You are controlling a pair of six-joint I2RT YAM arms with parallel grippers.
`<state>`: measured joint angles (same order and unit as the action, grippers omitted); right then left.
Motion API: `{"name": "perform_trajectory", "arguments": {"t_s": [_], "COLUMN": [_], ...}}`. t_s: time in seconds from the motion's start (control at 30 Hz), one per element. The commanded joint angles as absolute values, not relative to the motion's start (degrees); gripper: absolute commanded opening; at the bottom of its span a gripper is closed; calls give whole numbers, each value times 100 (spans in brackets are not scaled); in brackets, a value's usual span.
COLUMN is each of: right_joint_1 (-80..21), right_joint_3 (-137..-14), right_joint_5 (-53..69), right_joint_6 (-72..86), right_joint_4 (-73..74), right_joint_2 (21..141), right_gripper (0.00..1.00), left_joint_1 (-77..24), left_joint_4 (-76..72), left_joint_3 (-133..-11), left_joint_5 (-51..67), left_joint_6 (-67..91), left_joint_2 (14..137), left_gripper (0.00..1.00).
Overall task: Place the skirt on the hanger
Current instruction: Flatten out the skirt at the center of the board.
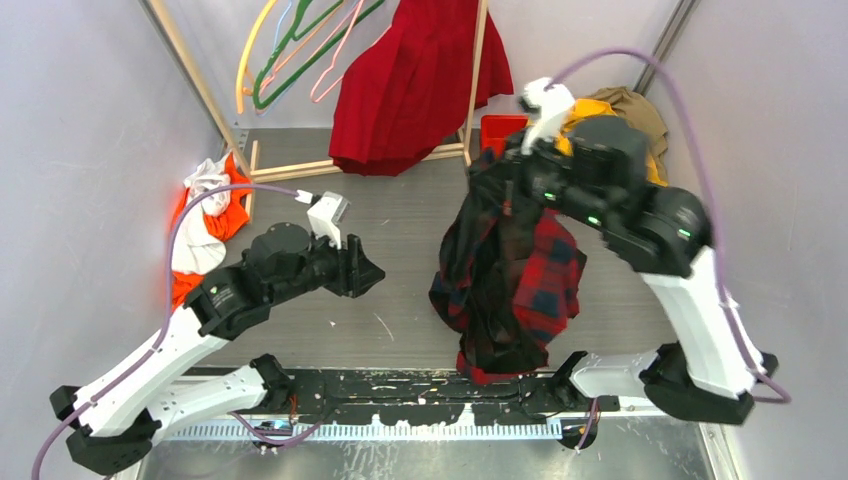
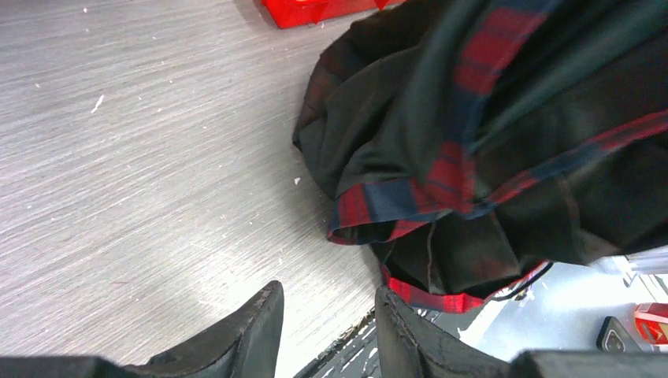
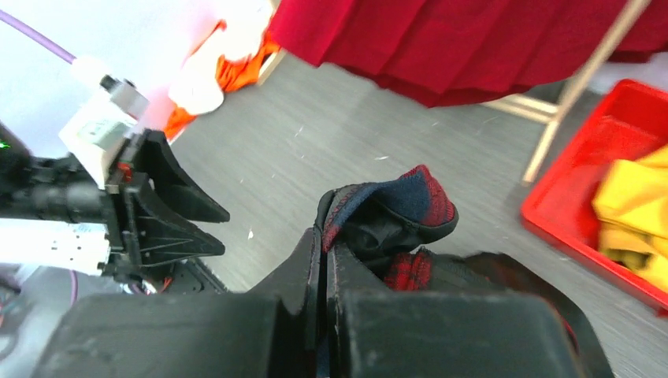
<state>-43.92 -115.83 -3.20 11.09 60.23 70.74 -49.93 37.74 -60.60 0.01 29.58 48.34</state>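
Observation:
The skirt [image 1: 410,90], bright red and pleated, hangs at the back against the wooden rack; its hem [image 3: 473,39] shows in the right wrist view. What it hangs from is cut off. The hanger [image 1: 243,70], thin and yellowish-cream, dangles from the rack to the skirt's left. My right gripper [image 3: 323,236] is shut on a fold of a red-and-black plaid shirt [image 1: 510,280] and holds it up over the table. My left gripper [image 2: 329,315] is open and empty, well above the table just left of that shirt [image 2: 488,142].
A green hanger [image 1: 300,60] and a pink hanger [image 1: 345,60] hang beside the cream one. A red bin [image 3: 583,197] with a yellow garment [image 3: 630,205] stands at the back right. Orange and white clothes [image 1: 205,215] lie at the left wall. The rack's wooden post [image 1: 476,80] stands by the skirt.

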Motion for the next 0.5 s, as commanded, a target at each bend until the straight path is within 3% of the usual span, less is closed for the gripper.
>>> {"name": "perform_trajectory", "arguments": {"t_s": [0.0, 0.2, 0.27, 0.33, 0.47], "right_joint_1": [-4554, -5180, -5327, -5428, -5434], "right_joint_3": [-10921, -11647, -12210, -12414, -10668], "right_joint_5": [857, 1261, 1508, 1556, 1013], "right_joint_6": [1173, 1300, 1265, 1203, 1358], "right_joint_4": [4643, 4079, 4308, 4582, 3875], "right_joint_2": [8000, 9688, 10308, 10630, 9614], "right_gripper": [1, 3, 26, 40, 78], "left_joint_1": [-5014, -5012, -5014, -5013, -5010], "left_joint_4": [3895, 4214, 4325, 4407, 4444], "left_joint_3": [-6018, -5867, -5818, -5757, -5593], "left_joint_5": [-223, -344, -399, -447, -442], "left_joint_6": [3002, 3166, 3232, 3312, 3429], "left_joint_2": [4405, 4035, 3917, 3780, 3600], "left_gripper": [46, 45, 45, 44, 44]}}
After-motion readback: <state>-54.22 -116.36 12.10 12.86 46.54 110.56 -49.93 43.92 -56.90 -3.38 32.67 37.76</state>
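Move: The right hand holds the skirt high, its hanging bulk centred about 20 cm below, some 3 cm back and 3 cm right. The board's centre lies about 7 cm ahead of this hand, 11 cm left and 45 cm below. The red tray is roughly 30 cm ahead, 21 cm right and 43 cm below. From the empty left hand, the board's centre is about 12 cm ahead, 8 cm right and 27 cm down. Right hand sweeps the skirt left and down, about 22 cm each, opening; left hand withdraws leftward. ##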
